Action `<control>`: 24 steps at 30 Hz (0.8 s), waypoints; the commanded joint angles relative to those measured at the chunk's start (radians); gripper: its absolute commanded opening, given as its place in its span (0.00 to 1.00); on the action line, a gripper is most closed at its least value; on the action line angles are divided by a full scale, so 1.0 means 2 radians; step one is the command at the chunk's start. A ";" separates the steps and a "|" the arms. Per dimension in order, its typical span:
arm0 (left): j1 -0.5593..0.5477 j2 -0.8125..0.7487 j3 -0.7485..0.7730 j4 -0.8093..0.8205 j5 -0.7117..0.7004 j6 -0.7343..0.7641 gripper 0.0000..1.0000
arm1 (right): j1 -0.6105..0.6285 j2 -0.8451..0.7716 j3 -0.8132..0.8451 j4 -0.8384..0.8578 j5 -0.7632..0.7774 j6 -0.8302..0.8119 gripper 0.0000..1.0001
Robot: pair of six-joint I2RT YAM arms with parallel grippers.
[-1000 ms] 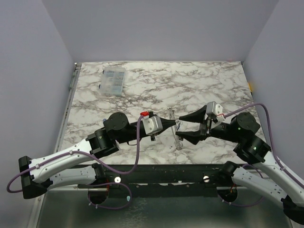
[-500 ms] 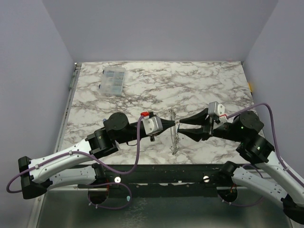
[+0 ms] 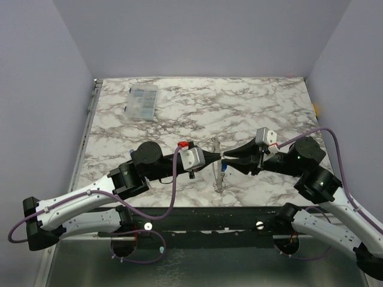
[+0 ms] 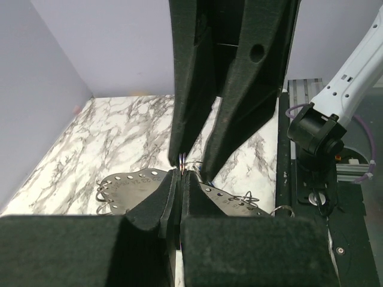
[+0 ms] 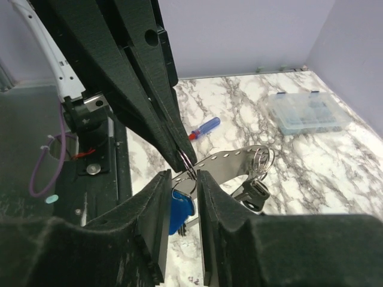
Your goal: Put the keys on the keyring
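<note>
The keyring's pale perforated band (image 3: 216,179) hangs between my two grippers above the table; it also shows in the left wrist view (image 4: 128,185) and the right wrist view (image 5: 236,162). My left gripper (image 3: 219,156) (image 4: 181,174) is shut on a thin metal ring (image 5: 190,172) of the keyring. My right gripper (image 3: 227,159) (image 5: 182,179) meets it tip to tip, its jaws closed in on a blue-headed key (image 5: 181,212) that hangs from that ring. A dark-headed key (image 5: 254,192) hangs on rings further along the band.
A clear plastic box (image 3: 142,101) (image 5: 306,112) sits at the back left of the marble table (image 3: 269,107). A small tool with a red and blue handle (image 5: 202,128) lies behind the left gripper, where the right wrist view shows it.
My right gripper has stayed at the left gripper's tips and its jaws have narrowed from wide open to closed round the blue key. The left arm has stayed put.
</note>
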 commanded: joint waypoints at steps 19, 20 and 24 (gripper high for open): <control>-0.002 -0.004 0.012 0.020 0.026 -0.005 0.00 | 0.004 0.017 0.015 -0.012 -0.033 -0.026 0.19; -0.002 -0.004 0.012 0.019 0.026 -0.005 0.00 | 0.004 0.017 0.015 -0.011 -0.034 -0.026 0.18; -0.002 -0.006 0.012 0.020 0.026 -0.006 0.00 | 0.004 0.020 0.015 -0.010 -0.038 -0.027 0.13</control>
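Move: The small wire ring to grip sits almost between the right gripper's open tips, about 1 cm to their left and level. The left gripper still pinches this ring, whose middle is about 1 cm to the right of its hand point. The blue key hangs some 4 cm below the right tips and 1 cm back. The holed metal plate hangs about 6 cm below them, 1 cm ahead and 1 cm to the left. Close the right fingers from about two fifths open to a narrow pinch on the wire ring, right beside the left gripper's tips, nudging the right hand only about half a centimetre left and down. Keep the left gripper shut on the ring and almost still, easing back about half a centimetre. ##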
